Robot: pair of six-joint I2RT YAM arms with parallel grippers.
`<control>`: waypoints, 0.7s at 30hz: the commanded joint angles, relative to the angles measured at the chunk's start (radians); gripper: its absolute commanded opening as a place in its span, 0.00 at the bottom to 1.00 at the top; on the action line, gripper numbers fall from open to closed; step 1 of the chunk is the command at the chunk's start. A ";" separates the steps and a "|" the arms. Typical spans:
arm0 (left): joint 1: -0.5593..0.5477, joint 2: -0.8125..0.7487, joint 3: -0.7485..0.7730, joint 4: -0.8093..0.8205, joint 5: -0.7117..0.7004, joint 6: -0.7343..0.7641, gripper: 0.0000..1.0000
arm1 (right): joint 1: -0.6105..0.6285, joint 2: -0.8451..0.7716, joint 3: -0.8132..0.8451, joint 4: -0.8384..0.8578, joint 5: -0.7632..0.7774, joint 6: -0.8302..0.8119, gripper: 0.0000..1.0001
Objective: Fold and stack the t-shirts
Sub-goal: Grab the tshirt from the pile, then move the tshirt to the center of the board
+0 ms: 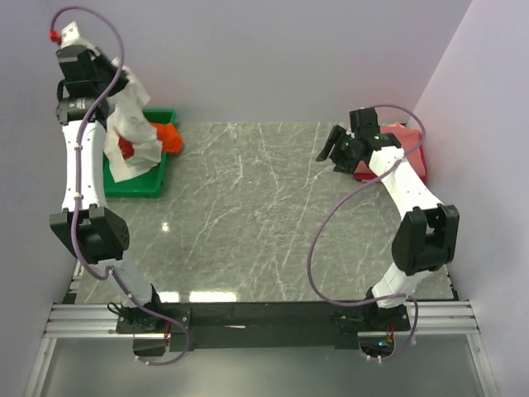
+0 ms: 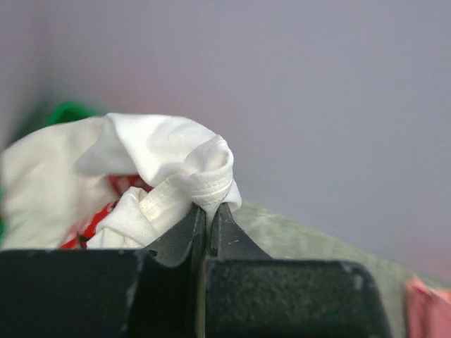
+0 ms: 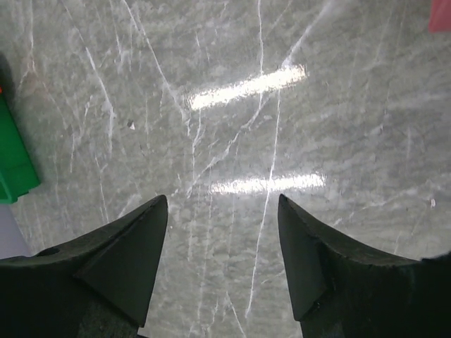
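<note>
My left gripper (image 1: 116,85) is raised over the green tray and shut on the white t-shirt (image 1: 132,132), which hangs bunched below it. In the left wrist view the fingertips (image 2: 209,205) pinch a hem fold of the white t-shirt (image 2: 162,151), and its red print (image 2: 95,220) shows lower down. An orange t-shirt (image 1: 169,136) lies at the tray's right end. Salmon-pink and red t-shirts (image 1: 409,142) lie piled at the far right, behind the right arm. My right gripper (image 1: 329,149) (image 3: 222,201) hangs open over bare table with nothing between its fingers.
The green tray (image 1: 136,188) stands at the table's far left, and its corner (image 3: 14,165) shows in the right wrist view. Grey walls close the back and the right side. The marble table top (image 1: 256,215) spreads between the arms.
</note>
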 commanded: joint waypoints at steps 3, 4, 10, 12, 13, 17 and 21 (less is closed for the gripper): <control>-0.137 -0.101 0.149 0.141 0.222 -0.036 0.01 | 0.001 -0.140 -0.102 0.053 0.038 0.030 0.70; -0.151 -0.111 0.157 0.160 0.240 -0.073 0.01 | 0.004 -0.171 -0.116 0.056 0.042 0.033 0.70; -0.256 -0.187 0.154 0.313 0.364 -0.281 0.01 | 0.003 -0.294 -0.219 0.064 0.097 0.041 0.70; -0.282 -0.227 0.107 0.350 0.380 -0.326 0.01 | 0.003 -0.321 -0.248 0.056 0.111 0.042 0.70; -0.288 -0.241 0.087 0.365 0.391 -0.364 0.01 | 0.003 -0.350 -0.259 0.055 0.116 0.045 0.70; -0.343 -0.290 0.013 0.405 0.429 -0.406 0.01 | 0.003 -0.427 -0.326 0.047 0.134 0.056 0.70; -0.388 -0.333 -0.071 0.408 0.435 -0.406 0.01 | 0.003 -0.495 -0.390 0.040 0.150 0.067 0.70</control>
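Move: The left gripper, high up, already holds the white t-shirt, which hangs down over the green bin. The open middle of the table lies about 36 cm to this gripper's right, 17 cm back and 40 cm below. The bin is almost straight below, about 4 cm to the left and 37 cm down; the orange cloth in it lies some 5 cm ahead and 36 cm down. From the right gripper, the table's middle is about 18 cm left, 6 cm back and 18 cm below. Bring the left gripper right and up, then back as well, some 25 cm rightward and 20 cm higher, keeping the pinch on the white t-shirt and carrying it away from the bin towards mid-table. Turn the hand clockwise about 45 degrees and tip its fingers upward as it goes. Ease the open, empty right gripper back and slightly right. ##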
